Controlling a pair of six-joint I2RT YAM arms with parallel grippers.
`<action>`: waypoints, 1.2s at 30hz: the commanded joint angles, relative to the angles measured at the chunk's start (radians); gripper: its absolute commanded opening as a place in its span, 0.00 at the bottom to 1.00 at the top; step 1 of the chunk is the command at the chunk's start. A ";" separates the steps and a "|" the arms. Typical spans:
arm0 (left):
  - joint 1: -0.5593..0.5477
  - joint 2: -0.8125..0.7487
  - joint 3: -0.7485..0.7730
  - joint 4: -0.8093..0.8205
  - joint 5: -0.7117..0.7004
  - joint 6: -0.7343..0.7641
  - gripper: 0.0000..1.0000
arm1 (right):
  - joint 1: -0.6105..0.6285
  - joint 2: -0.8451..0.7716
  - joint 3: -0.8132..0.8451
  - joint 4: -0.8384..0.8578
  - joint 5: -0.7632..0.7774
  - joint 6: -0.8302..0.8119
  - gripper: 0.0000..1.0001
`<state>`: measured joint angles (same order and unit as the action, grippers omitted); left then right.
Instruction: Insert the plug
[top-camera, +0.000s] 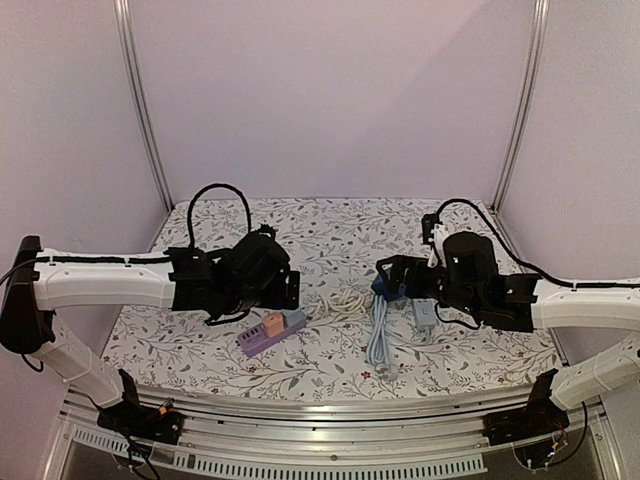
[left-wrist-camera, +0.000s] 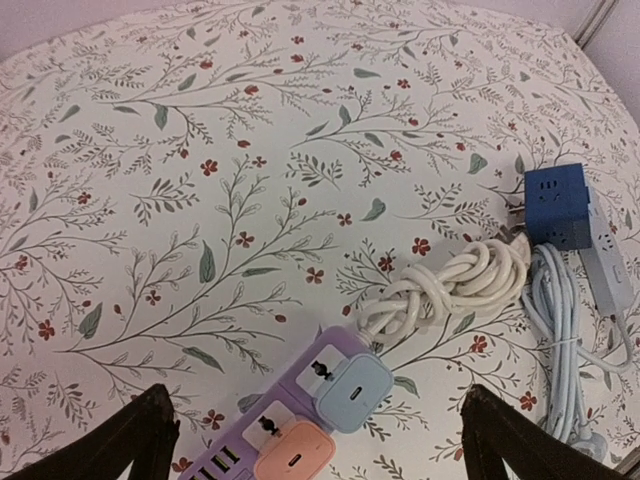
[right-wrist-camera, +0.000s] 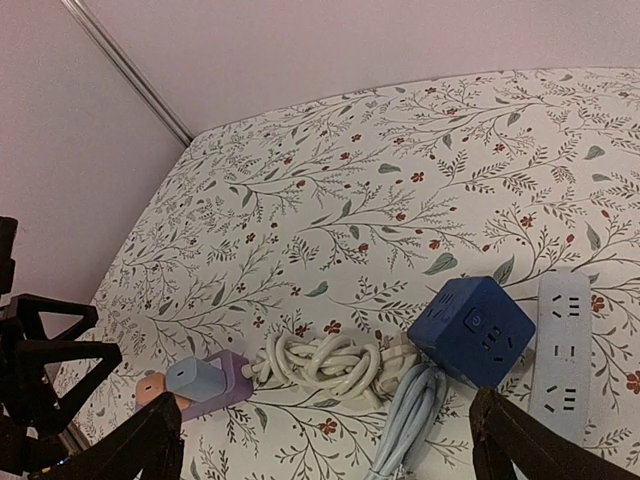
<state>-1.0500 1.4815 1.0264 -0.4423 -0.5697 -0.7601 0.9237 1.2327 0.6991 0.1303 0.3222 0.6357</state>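
A purple power strip (top-camera: 268, 333) lies front-left of centre with a light-blue adapter (left-wrist-camera: 352, 390) and an orange adapter (left-wrist-camera: 295, 455) plugged in. Its white cord (left-wrist-camera: 450, 285) is knotted in a bundle; the white plug (left-wrist-camera: 512, 232) at its end lies against a blue cube socket (left-wrist-camera: 555, 205), with prongs still showing. My left gripper (left-wrist-camera: 315, 420) is open and empty above the strip's cord end. My right gripper (right-wrist-camera: 325, 425) is open and empty above the cord bundle (right-wrist-camera: 325, 362) and blue cube (right-wrist-camera: 478, 328).
A pale grey socket strip (right-wrist-camera: 562, 350) lies right of the cube, with its light-blue cable (right-wrist-camera: 405, 420) bundled toward the front. The left arm's black parts (right-wrist-camera: 40, 380) show at the left of the right wrist view. Frame posts stand at the back corners.
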 joint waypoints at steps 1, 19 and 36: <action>-0.014 0.000 -0.002 0.052 -0.033 0.034 1.00 | -0.076 0.036 0.027 -0.048 -0.118 0.073 0.99; -0.049 -0.144 -0.180 0.226 0.024 0.172 0.99 | -0.243 0.238 0.173 -0.245 -0.311 0.374 0.99; -0.220 0.097 -0.031 0.326 0.148 0.207 0.97 | -0.331 0.359 0.218 -0.218 -0.423 0.369 0.99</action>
<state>-1.2381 1.5146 0.9501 -0.1722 -0.4667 -0.5503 0.5995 1.5703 0.8928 -0.0975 -0.0780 1.0046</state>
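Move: From the right hand the blue socket cube lies about 10 cm ahead, level sideways and some 15 cm below; the grey power strip stands about 7 cm ahead and 9 cm to the right. From the left hand the grey cord's plug lies roughly 22 cm to the right, 12 cm back and 13 cm below; the cream coil is about 6 cm ahead, 13 cm right, and the seated blue-grey plug almost straight below. Down and forward goes the right hand, sinking about 10 cm and drifting slightly right towards the blue socket cube, its fingers tipping some 35 degrees steeper and staying wide open. The left hand, open too, first wavers a few centimetres to the left, then sweeps right and back, away from the two seated plugs and towards the grey cord's plug, turning about 20 degrees clockwise. ##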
